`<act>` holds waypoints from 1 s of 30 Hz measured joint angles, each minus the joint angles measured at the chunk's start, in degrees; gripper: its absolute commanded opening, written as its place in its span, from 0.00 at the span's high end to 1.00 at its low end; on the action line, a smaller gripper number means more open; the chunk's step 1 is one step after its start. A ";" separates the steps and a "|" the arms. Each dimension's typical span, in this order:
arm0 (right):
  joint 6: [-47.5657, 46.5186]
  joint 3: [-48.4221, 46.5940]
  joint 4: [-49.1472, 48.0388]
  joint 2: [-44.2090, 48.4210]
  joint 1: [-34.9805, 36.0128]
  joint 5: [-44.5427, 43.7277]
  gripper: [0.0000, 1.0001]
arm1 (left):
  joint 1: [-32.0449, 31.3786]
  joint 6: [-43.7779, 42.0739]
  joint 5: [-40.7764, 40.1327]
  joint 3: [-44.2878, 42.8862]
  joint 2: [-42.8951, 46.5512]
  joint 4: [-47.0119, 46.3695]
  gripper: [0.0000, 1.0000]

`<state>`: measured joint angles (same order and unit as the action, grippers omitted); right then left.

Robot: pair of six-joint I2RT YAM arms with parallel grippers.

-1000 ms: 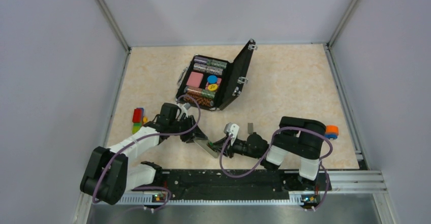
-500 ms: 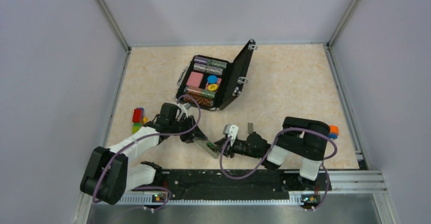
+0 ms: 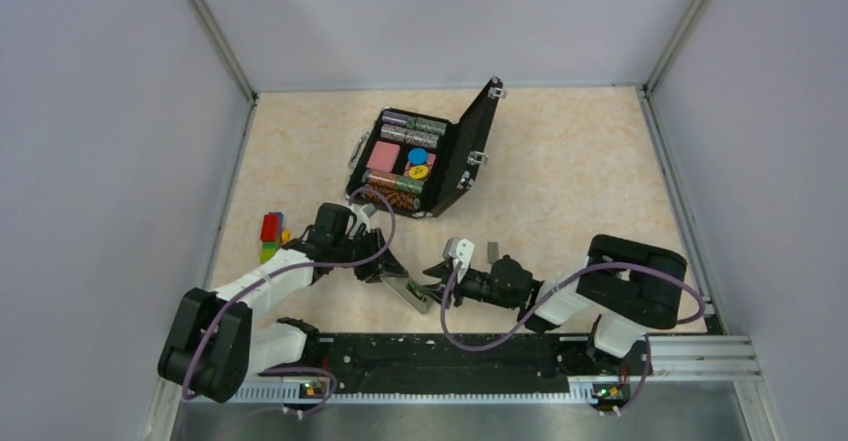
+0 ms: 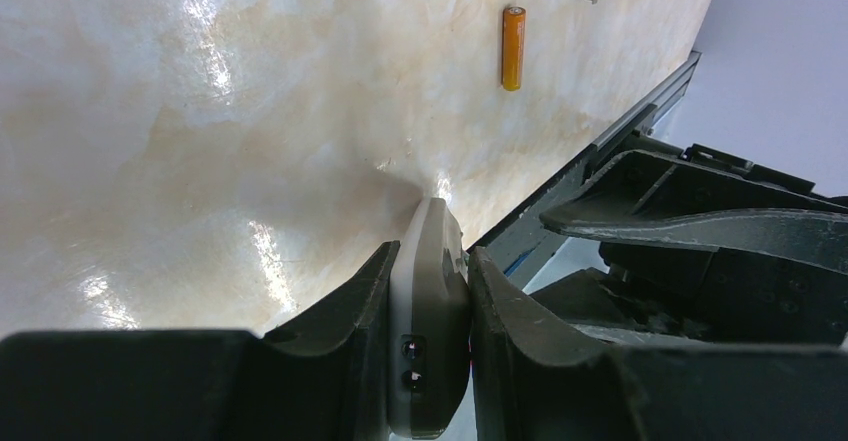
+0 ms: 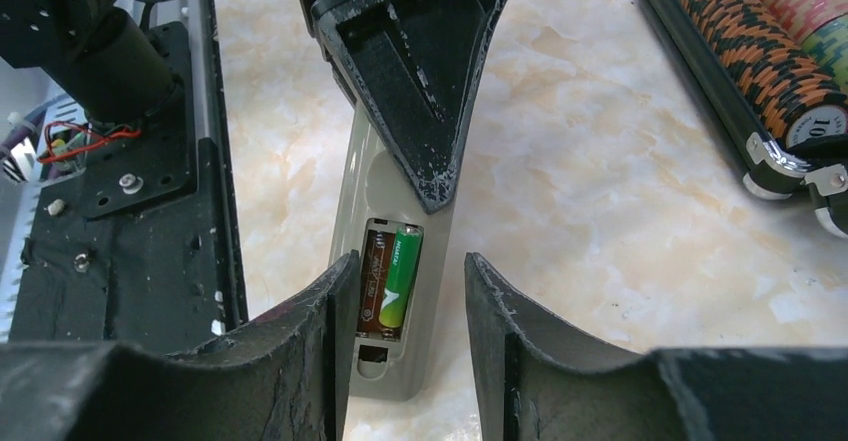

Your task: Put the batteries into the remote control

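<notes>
My left gripper is shut on the remote control, gripping its narrow sides and holding it tilted, one end on the table. In the right wrist view its grey back faces up with the compartment open. The green battery lies in one slot. The slot beside it looks brown with markings; I cannot tell if it holds a battery. An orange battery lies loose on the table. My right gripper is open and empty, its fingers straddling the remote's compartment end.
A small grey cover lies just behind the right wrist. The open black case with rolls of poker chips stands at the back. A multicoloured block toy sits at the left. The black base rail runs close in front of the remote.
The right arm's elbow has swung out to the right and now hides the orange-blue toy there. Its gripper stays at the remote's end, shifted slightly back. The left arm has not moved.
</notes>
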<state>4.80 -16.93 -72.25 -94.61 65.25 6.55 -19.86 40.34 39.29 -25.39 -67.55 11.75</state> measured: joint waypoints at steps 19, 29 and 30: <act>14.29 -11.58 44.22 23.61 -0.20 -12.94 0.11 | 0.00 0.48 -1.42 -0.04 4.31 -0.11 1.00; 35.74 -23.82 71.28 25.09 -11.56 -11.74 0.07 | 0.00 3.10 -0.68 -3.50 7.91 -0.02 1.00; 38.40 -24.20 73.09 25.09 -13.62 -10.80 0.05 | 0.00 3.54 -0.59 -3.89 8.17 -0.02 1.00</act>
<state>43.20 -41.12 0.84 -69.52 51.64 -4.25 -19.86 43.88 38.70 -29.28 -59.37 11.73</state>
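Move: The orange battery lies on the table some 4 cm ahead of the right hand, 6 cm to its right and about 8 cm below. The grey cover lies about 8 cm ahead and 14 cm to the right, equally low. The green battery, already in the remote control, is roughly level fore and aft, 2 cm left and 3 cm below. From the left hand, the orange battery is about 2 cm ahead, 13 cm right and 6 cm below. Upward first, the empty right hand rises clear of the remote control, then sweeps forward and to its right to high over the table by the orange battery, ending about 8 cm farther out and 6 cm higher. On the way it turns clockwise, its fingers tip well down and open wide. The left hand keeps its grip on the remote control and lifts it some 5 cm, mostly late, edging forward. ##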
